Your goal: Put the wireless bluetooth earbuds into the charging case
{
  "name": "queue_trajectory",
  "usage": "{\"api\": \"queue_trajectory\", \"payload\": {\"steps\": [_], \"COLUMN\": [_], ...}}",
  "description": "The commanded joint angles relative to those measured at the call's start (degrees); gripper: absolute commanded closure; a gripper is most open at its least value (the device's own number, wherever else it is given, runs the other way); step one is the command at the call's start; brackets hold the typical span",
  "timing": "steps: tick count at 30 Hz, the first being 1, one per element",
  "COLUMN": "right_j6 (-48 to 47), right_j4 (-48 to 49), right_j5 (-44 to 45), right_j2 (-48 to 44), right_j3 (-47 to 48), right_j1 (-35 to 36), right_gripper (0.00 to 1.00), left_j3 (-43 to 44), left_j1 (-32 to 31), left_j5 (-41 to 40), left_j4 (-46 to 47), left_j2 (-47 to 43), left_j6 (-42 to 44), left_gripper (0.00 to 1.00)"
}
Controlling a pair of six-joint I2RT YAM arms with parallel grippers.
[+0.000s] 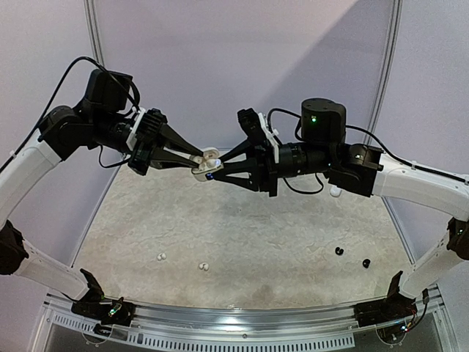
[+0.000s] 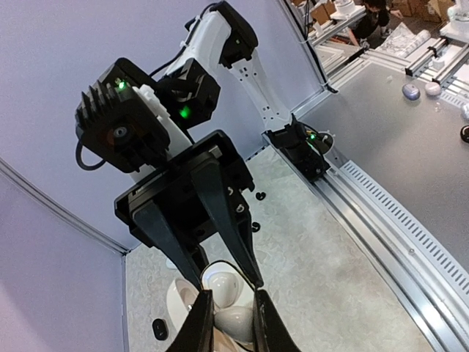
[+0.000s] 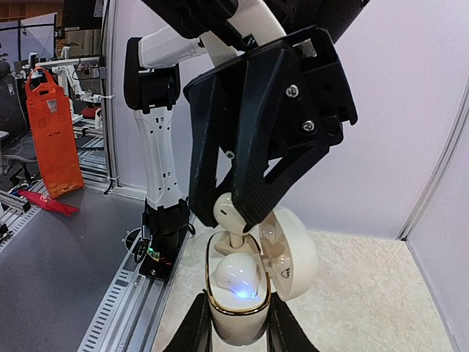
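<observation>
High over the table my right gripper (image 1: 218, 167) (image 3: 238, 297) is shut on a white charging case (image 3: 234, 315) (image 1: 203, 174). The case's lid (image 3: 292, 253) is swung open. One white earbud (image 3: 238, 275) sits in the case with a blue light glowing on it. My left gripper (image 1: 195, 161) (image 2: 230, 295) is shut on a second white earbud (image 3: 233, 213) (image 2: 238, 319). That earbud is right above the case's far slot, its stem reaching down into the case. More earbuds lie on the table: two white (image 1: 161, 257) (image 1: 204, 267) and two black (image 1: 338, 251) (image 1: 365, 262).
A small white object (image 1: 335, 192) lies on the table behind the right arm. The stone-patterned table (image 1: 256, 235) has purple walls at the back and sides. A metal rail (image 1: 242, 315) with both arm bases runs along the near edge.
</observation>
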Motion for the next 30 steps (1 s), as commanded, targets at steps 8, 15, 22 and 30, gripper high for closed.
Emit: {"api": "queue_trajectory", "payload": {"steps": [8, 15, 22, 30], "right_j6": [-0.1, 0.3, 1.0, 1.7], "right_j4": [6.9, 6.9, 6.9, 6.7], "right_j5": [-0.9, -0.3, -0.2, 0.1], "right_j2": [-0.5, -0.6, -0.7, -0.4], "right_j3": [-0.2, -0.1, 0.0, 0.0], "right_j1": [0.3, 0.3, 0.3, 0.3], "right_gripper": [0.99, 0.99, 0.99, 0.99], "left_j3": [-1.9, -2.3, -2.6, -2.8], "left_j1": [-1.3, -0.6, -0.5, -0.5], "left_j5": [0.1, 0.0, -1.1, -1.9], "left_j4": [-2.9, -2.1, -2.6, -1.8], "left_j2": [-0.8, -0.6, -1.0, -1.8], "left_j6": [-0.2, -2.2, -2.0, -1.9], "left_gripper": [1.0, 0.88, 0.68, 0.59]}}
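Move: Just beneath the left fingertips, which still pinch the earbud with its stem at the slot, the open charging case has its middle some 2 cm to the right, 1 cm back and 2 cm below. The seated earbud lies about 3 cm right, 1 cm back and 2 cm below the left hand; the lid stands 3 cm right and 1 cm farther out, 1 cm below. From the right hand, which grips the case's near end, the pinched earbud is about 3 cm to the left, 1 cm farther out and 1 cm above. Letting go of the earbud at the slot is the left hand's job: it stays almost in place, easing back and down by barely half a centimetre, keeps its pinch for about the first half, then spreads the fingers to roughly twice their opening around the earbud's head. The right hand keeps its grip on the case, rising only about half a centimetre. ##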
